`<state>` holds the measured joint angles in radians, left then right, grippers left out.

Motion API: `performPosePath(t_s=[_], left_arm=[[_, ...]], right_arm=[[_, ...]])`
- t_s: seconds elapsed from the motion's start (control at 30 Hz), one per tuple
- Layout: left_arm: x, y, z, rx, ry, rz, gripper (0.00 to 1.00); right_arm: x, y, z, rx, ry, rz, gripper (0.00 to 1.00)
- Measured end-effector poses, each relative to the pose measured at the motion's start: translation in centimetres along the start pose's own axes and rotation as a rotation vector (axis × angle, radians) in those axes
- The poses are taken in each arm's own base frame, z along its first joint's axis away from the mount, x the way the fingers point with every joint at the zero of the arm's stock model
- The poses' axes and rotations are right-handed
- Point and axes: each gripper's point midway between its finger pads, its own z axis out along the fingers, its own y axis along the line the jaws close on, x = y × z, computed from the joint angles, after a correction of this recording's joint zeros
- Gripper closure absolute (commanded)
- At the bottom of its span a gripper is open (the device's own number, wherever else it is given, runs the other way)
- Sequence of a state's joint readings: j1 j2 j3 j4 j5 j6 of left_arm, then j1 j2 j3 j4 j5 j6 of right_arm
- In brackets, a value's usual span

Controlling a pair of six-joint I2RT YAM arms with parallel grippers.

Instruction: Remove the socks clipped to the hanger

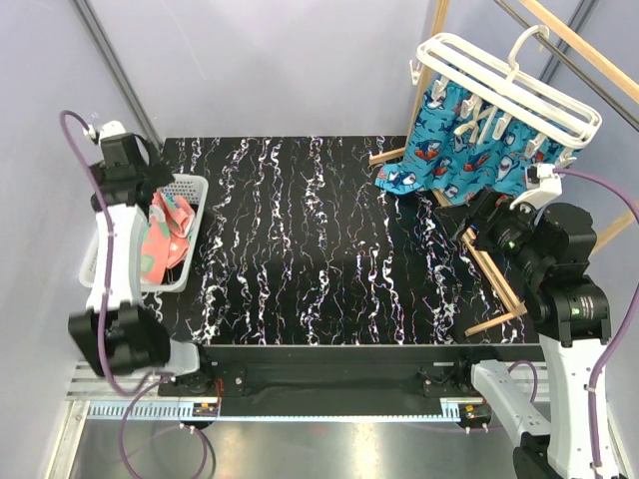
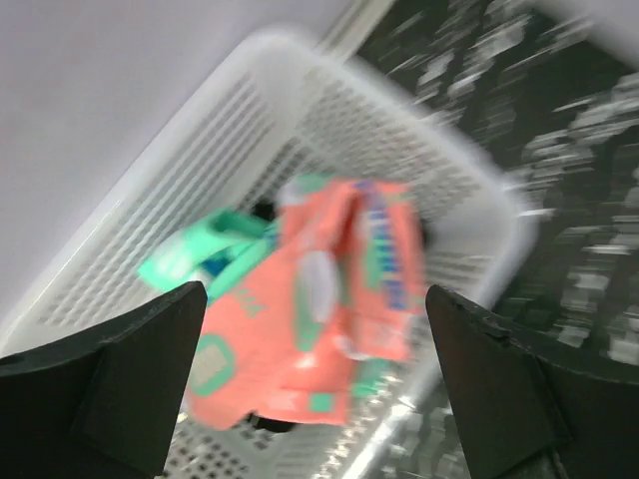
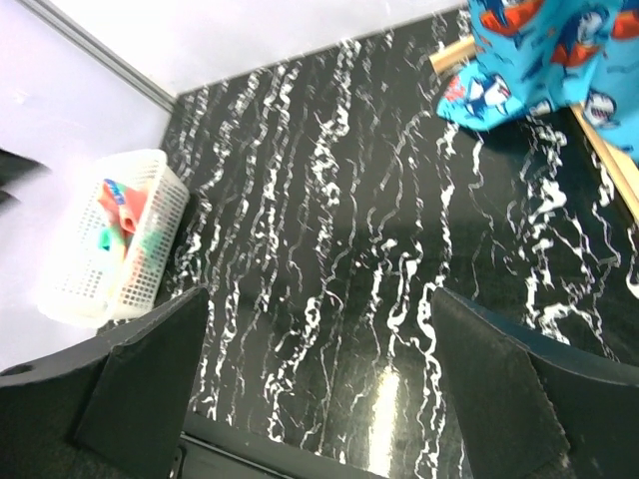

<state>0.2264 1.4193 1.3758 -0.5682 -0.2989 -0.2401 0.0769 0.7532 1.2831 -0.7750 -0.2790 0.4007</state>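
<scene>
The white hanger hangs at the upper right with bright blue shark-print socks clipped under it. These blue socks fill the top right corner of the right wrist view. My right gripper is open just below and in front of them, with only the table showing between its fingers. My left gripper hovers open over the white basket. Salmon-pink socks with teal patches lie loose in the basket, below the left gripper. The left wrist view is motion-blurred.
A light wooden bar frame stands along the right side of the black marbled table and carries the hanger. The basket sits at the table's left edge against the wall.
</scene>
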Motion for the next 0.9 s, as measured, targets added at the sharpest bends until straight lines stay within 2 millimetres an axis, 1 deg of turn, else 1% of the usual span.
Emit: performPosePath(t_s=[0.03, 0.07, 0.1, 0.13, 0.2, 0.23, 0.3, 0.37, 0.4, 0.43, 0.5, 0.53, 0.57, 0.63, 0.77, 0.8, 0.9], left_arm=[[-1.3, -1.4, -2.1, 0.080, -0.054, -0.014, 0.01], [-2.3, -2.7, -3.8, 0.157, -0.097, -0.027, 0.01], [-3.3, -4.6, -5.9, 0.263, -0.148, -0.037, 0.01], [-3.8, -6.9, -8.4, 0.392, -0.187, -0.038, 0.01], [-3.6, -11.0, -12.6, 0.623, -0.219, -0.016, 0.01], [-3.0, -13.0, -14.3, 0.722, -0.219, 0.005, 0.01], [-0.9, -17.1, -17.8, 0.926, -0.196, 0.061, 0.01], [2.4, -20.6, -21.0, 1.119, -0.143, 0.124, 0.01], [4.4, -21.9, -22.2, 1.201, -0.107, 0.153, 0.01], [6.1, -22.6, -23.2, 1.261, -0.075, 0.174, 0.01], [9.3, -23.3, -24.5, 1.347, -0.009, 0.206, 0.01], [10.4, -23.3, -24.9, 1.377, 0.012, 0.217, 0.01], [11.0, -23.3, -25.4, 1.398, 0.023, 0.225, 0.01], [11.1, -23.1, -26.3, 1.422, 0.014, 0.233, 0.01], [9.7, -22.1, -28.5, 1.463, -0.065, 0.237, 0.01], [9.3, -21.7, -29.1, 1.475, -0.086, 0.237, 0.01], [8.6, -21.3, -30.2, 1.497, -0.124, 0.232, 0.01]], right_arm=[[0.3, -0.3, 0.2, 0.006, 0.010, 0.002, 0.00], [0.5, -0.5, 0.5, 0.016, 0.018, 0.005, 0.00], [0.7, -0.8, 0.7, 0.024, 0.025, 0.008, 0.00], [0.9, -1.1, 1.0, 0.038, 0.033, 0.012, 0.00], [1.1, -1.6, 1.5, 0.061, 0.045, 0.022, 0.00], [1.2, -1.9, 1.8, 0.072, 0.052, 0.028, 0.00], [1.3, -2.2, 2.3, 0.086, 0.063, 0.036, 0.00], [1.5, -2.4, 2.8, 0.087, 0.076, 0.039, 0.00], [1.8, -2.4, 3.1, 0.080, 0.091, 0.042, 0.00], [2.1, -2.3, 3.4, 0.069, 0.107, 0.046, 0.00], [2.7, -2.1, 4.1, 0.042, 0.144, 0.055, 0.00], [2.9, -1.9, 4.5, 0.029, 0.161, 0.060, 0.00], [3.1, -1.8, 4.9, 0.016, 0.176, 0.064, 0.00], [3.6, -1.7, 5.6, 0.000, 0.203, 0.074, 0.01], [4.4, -2.0, 6.1, -0.005, 0.232, 0.089, 0.00], [4.4, -1.9, 6.1, -0.007, 0.231, 0.094, 0.00], [3.9, -1.4, 6.1, -0.024, 0.220, 0.112, 0.00]])
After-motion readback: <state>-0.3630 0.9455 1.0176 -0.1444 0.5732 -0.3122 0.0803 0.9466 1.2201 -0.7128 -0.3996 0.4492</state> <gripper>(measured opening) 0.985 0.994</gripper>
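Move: The blue shark-print socks, still clipped to the hanger, lie about 80 cm right of the left hand, some 5 cm farther out and at about its height. The basket's middle is about 20 cm below the left hand, 3 cm back and 1 cm left; the pink sock in it lies 6 cm right, 3 cm back, 20 cm below. From the right hand the blue socks are some 20 cm ahead, 2 cm right, 12 cm lower. The left hand, open, sweeps some 35 cm right from the basket, turning clockwise, while the right sinks forward. ##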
